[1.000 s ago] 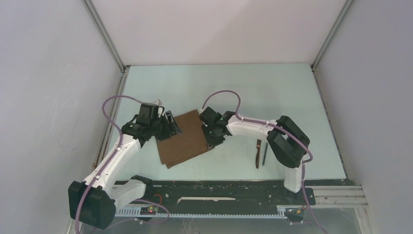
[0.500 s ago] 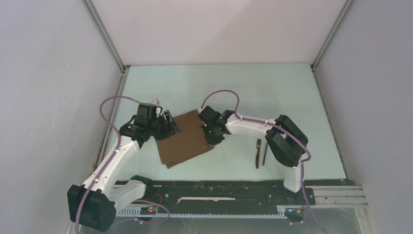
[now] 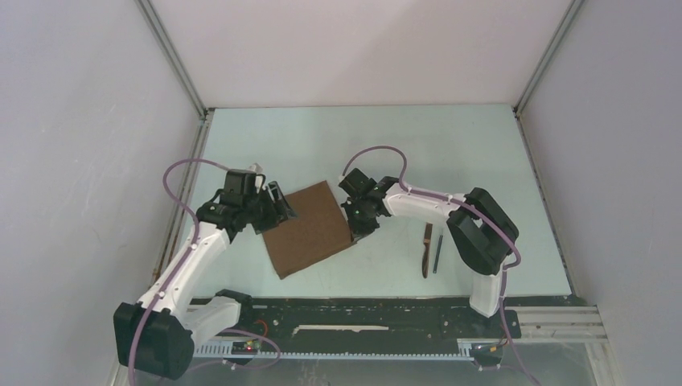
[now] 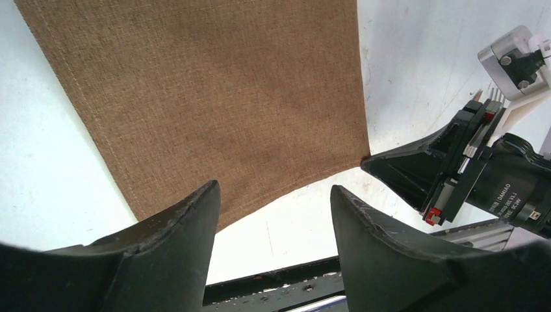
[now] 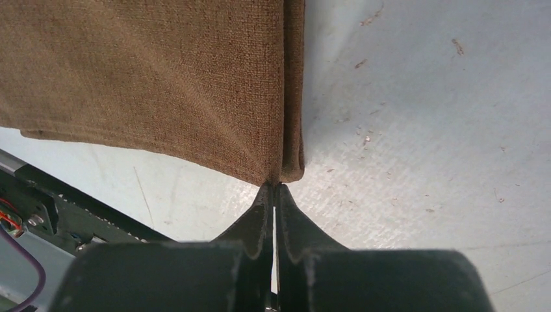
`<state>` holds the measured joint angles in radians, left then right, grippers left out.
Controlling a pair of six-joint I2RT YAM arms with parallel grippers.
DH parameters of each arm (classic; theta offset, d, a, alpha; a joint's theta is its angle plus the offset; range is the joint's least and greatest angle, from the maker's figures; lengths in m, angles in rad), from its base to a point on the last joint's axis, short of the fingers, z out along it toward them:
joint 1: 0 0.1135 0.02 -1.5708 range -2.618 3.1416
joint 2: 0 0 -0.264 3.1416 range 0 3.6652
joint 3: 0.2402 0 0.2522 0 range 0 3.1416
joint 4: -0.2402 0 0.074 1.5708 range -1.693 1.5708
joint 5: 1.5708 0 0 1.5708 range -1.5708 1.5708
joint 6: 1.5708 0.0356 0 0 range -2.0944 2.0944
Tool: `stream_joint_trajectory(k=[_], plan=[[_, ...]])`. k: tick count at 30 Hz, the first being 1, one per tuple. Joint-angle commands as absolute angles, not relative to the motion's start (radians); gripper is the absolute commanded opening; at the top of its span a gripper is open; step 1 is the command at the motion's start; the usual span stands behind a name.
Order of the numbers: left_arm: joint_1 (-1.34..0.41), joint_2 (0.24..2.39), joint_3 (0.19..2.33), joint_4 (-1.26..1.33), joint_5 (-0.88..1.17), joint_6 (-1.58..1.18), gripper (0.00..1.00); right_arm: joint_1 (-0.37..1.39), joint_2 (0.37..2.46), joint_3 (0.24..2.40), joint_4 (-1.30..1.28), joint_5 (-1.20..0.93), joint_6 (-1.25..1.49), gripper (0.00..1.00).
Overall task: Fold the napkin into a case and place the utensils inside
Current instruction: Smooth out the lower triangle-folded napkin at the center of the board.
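Observation:
The brown napkin (image 3: 310, 227) lies folded in two layers on the table between my arms. My right gripper (image 3: 355, 232) is shut on its near right corner; in the right wrist view the fingertips (image 5: 273, 186) pinch the cloth where the napkin (image 5: 162, 78) ends at its folded edge. My left gripper (image 3: 277, 211) hovers open at the napkin's left side. In the left wrist view its jaws (image 4: 274, 190) stand wide over the napkin (image 4: 214, 97) edge, holding nothing. The utensils, a wooden-handled knife (image 3: 426, 251) and a thin dark piece (image 3: 437, 253), lie side by side right of the napkin.
A black rail (image 3: 362, 318) runs along the table's near edge by the arm bases. Grey walls enclose the pale table (image 3: 386, 153) on the left, back and right. The right arm's upper link (image 3: 482, 233) stands beside the utensils.
My right gripper has shut on the napkin's corner and drawn slightly right. The napkin's layers now line up more closely. The left gripper has stayed open and nearly still.

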<state>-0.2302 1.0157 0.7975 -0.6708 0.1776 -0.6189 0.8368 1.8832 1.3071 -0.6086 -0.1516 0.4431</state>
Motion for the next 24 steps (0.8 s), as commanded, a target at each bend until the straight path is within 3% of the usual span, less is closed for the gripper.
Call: stream_joint_trajectory(k=[1, 4, 8, 12, 17, 24], plan=[[-0.188, 1.061, 0.808, -0.638, 0.222, -0.586, 0.69, 0.821, 1.864, 1.283, -0.587, -0.17, 0.406, 0.0], [-0.139, 1.112, 0.811, -0.593, 0.266, -0.594, 0.68, 0.814, 1.865, 1.282, -0.589, -0.157, 0.401, 0.04], [-0.044, 1.232, 0.826, -0.503, 0.337, -0.622, 0.62, 0.816, 1.817, 1.285, -0.597, -0.176, 0.398, 0.3], [0.063, 1.383, 0.876, -0.461, 0.406, -0.652, 0.47, 0.812, 1.732, 1.287, -0.58, -0.193, 0.411, 0.5], [0.119, 1.521, 0.956, -0.465, 0.369, -0.635, 0.31, 0.803, 1.779, 1.258, -0.313, -0.463, 0.511, 0.52], [0.132, 1.629, 0.982, -0.494, 0.313, -0.598, 0.25, 0.801, 1.833, 1.222, -0.207, -0.544, 0.541, 0.57]])
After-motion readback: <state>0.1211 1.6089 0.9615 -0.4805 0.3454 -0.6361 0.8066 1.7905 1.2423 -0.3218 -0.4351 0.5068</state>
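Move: The napkin's left corner lies about 10 cm ahead of the left hand, 10 cm to its left and 11 cm lower; the far corner is some 19 cm ahead and 9 cm right, the near one 12 cm back and 4 cm left. The right hand still pinches the napkin's right corner, just under its fingertips. From that hand the knife lies about 19 cm right and level, the fork some 22 cm right, the napkin's far corner 19 cm ahead and 7 cm left. Forward, down and left, the left hand swoops some 14 cm towards the napkin's left corner, tipping a little further down, turning counter-clockwise and bringing its wide fingers mostly together. The right hand draws its pinched corner about 1 cm right and slightly down, opens and lets go, then lifts about 6 cm and swings left over the napkin, fingers swinging leftward. ##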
